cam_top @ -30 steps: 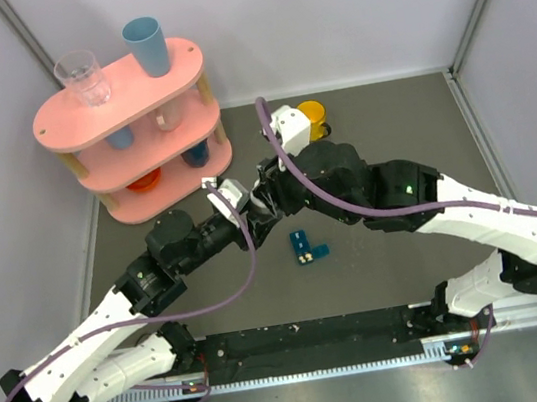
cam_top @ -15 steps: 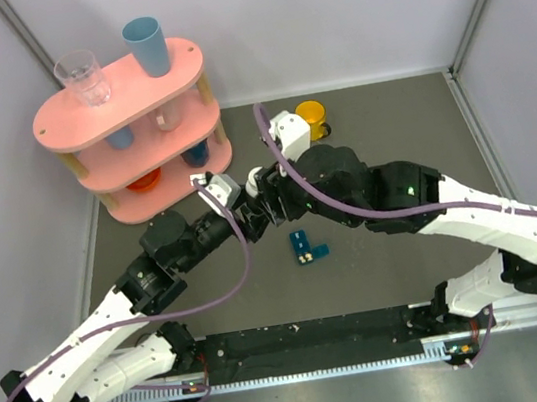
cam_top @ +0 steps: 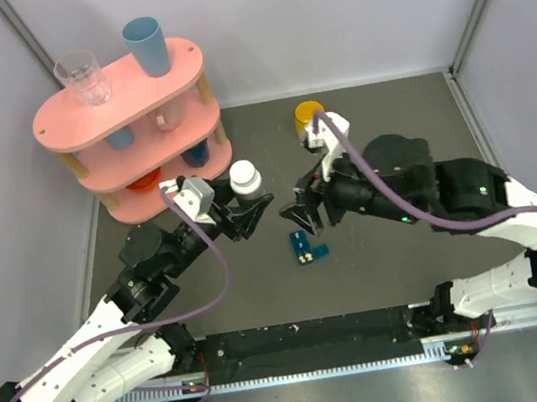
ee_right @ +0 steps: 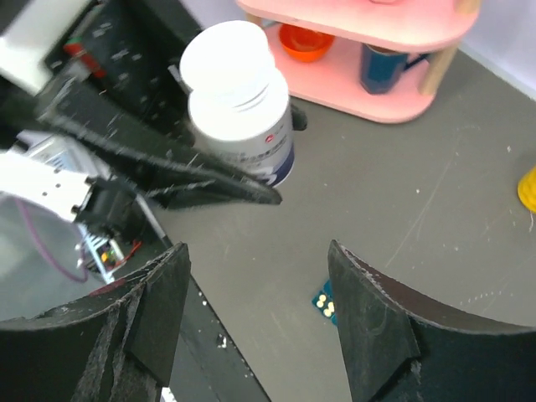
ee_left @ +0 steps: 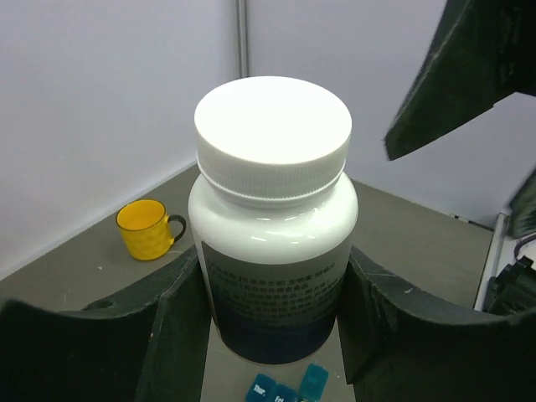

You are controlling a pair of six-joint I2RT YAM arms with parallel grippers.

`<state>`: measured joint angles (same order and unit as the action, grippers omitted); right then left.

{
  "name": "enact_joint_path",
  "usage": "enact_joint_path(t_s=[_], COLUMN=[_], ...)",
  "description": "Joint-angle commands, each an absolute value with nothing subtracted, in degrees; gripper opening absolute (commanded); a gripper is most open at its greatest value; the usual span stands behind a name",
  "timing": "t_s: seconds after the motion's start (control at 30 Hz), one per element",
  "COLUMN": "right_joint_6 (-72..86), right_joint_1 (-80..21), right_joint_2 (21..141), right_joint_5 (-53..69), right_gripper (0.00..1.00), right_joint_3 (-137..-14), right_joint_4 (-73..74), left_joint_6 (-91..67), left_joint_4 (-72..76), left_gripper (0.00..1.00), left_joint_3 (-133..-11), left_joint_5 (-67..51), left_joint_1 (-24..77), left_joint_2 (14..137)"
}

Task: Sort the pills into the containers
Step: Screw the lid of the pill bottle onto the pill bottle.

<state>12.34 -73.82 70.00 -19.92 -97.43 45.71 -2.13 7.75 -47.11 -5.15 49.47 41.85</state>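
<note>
The dark-teal pill box (cam_top: 307,248) lies on the grey table between the arms, with one lid open. It shows at the bottom of the left wrist view (ee_left: 286,389), and in the right wrist view (ee_right: 327,304) with small yellow pills in a compartment. My left gripper (cam_top: 250,210) is shut on a white capped bottle (cam_top: 245,178), holding it upright above the table (ee_left: 272,218). My right gripper (cam_top: 303,214) is open and empty, just right of the bottle (ee_right: 239,109) and above the pill box.
A pink three-tier shelf (cam_top: 124,116) stands at the back left, with a clear glass (cam_top: 81,77) and a blue cup (cam_top: 145,45) on top. A yellow mug (cam_top: 310,114) stands at the back centre. Grey walls close in both sides.
The two grippers were together at the centre. My right gripper has pulled away to the right. My left arm has risen a little, and the bottle in it now shows.
</note>
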Motion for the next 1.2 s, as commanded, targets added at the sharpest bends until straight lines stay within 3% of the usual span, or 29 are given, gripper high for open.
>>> enact_joint_path(t_s=[0.0, 0.2, 0.6, 0.8, 1.17], right_joint_6=[3.96, -5.26, -11.42, -10.99, -5.98], right_joint_1=[-74.44, -74.53, -74.44, -74.53, -74.44], right_joint_2=[63.73, 56.52, 53.79, 55.02, 57.21], right_joint_5=[-8.89, 2.01, 13.09, 17.57, 21.18], right_gripper=[0.66, 0.69, 0.69, 0.66, 0.63], right_joint_3=[-96.59, -92.82, -91.67, -90.53, -87.01], right_joint_4=[43.43, 39.65, 37.09, 34.37, 24.26], left_joint_6=[-4.56, -7.99, -18.98, -24.25, -24.96], left_joint_4=[11.87, 10.29, 17.22, 22.84, 23.99], left_gripper=[0.00, 0.00, 0.00, 0.00, 0.00], left_joint_3=[-47.37, -48.78, -49.66, -49.48, -49.48], left_joint_5=[-8.43, -23.97, -54.90, -63.35, -66.88], left_joint_1=[49.22, 49.31, 49.22, 49.22, 49.83], left_joint_2=[40.78, 41.31, 44.03, 45.96, 47.28])
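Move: The lidded pill bottle is already in the left gripper. Its next spot is clear air above the near table edge, about 17 cm back and 3 cm to the right of that hand, at nearly the same height. From the open right gripper the bottle is roughly 8 cm left and 4 cm ahead, about level. The teal pillbox lies some 37 cm below the left hand, 6 cm ahead and 9 cm to its right. Keep the left gripper closed on the bottle and sweep it back about 17 cm, slightly right and level, swinging the wrist some 60 degrees clockwise. Draw the open right gripper, already off the lid, back about 11 cm and up 6, veering right and then left again, while turning its fingers counter-clockwise to point level and straight left. ##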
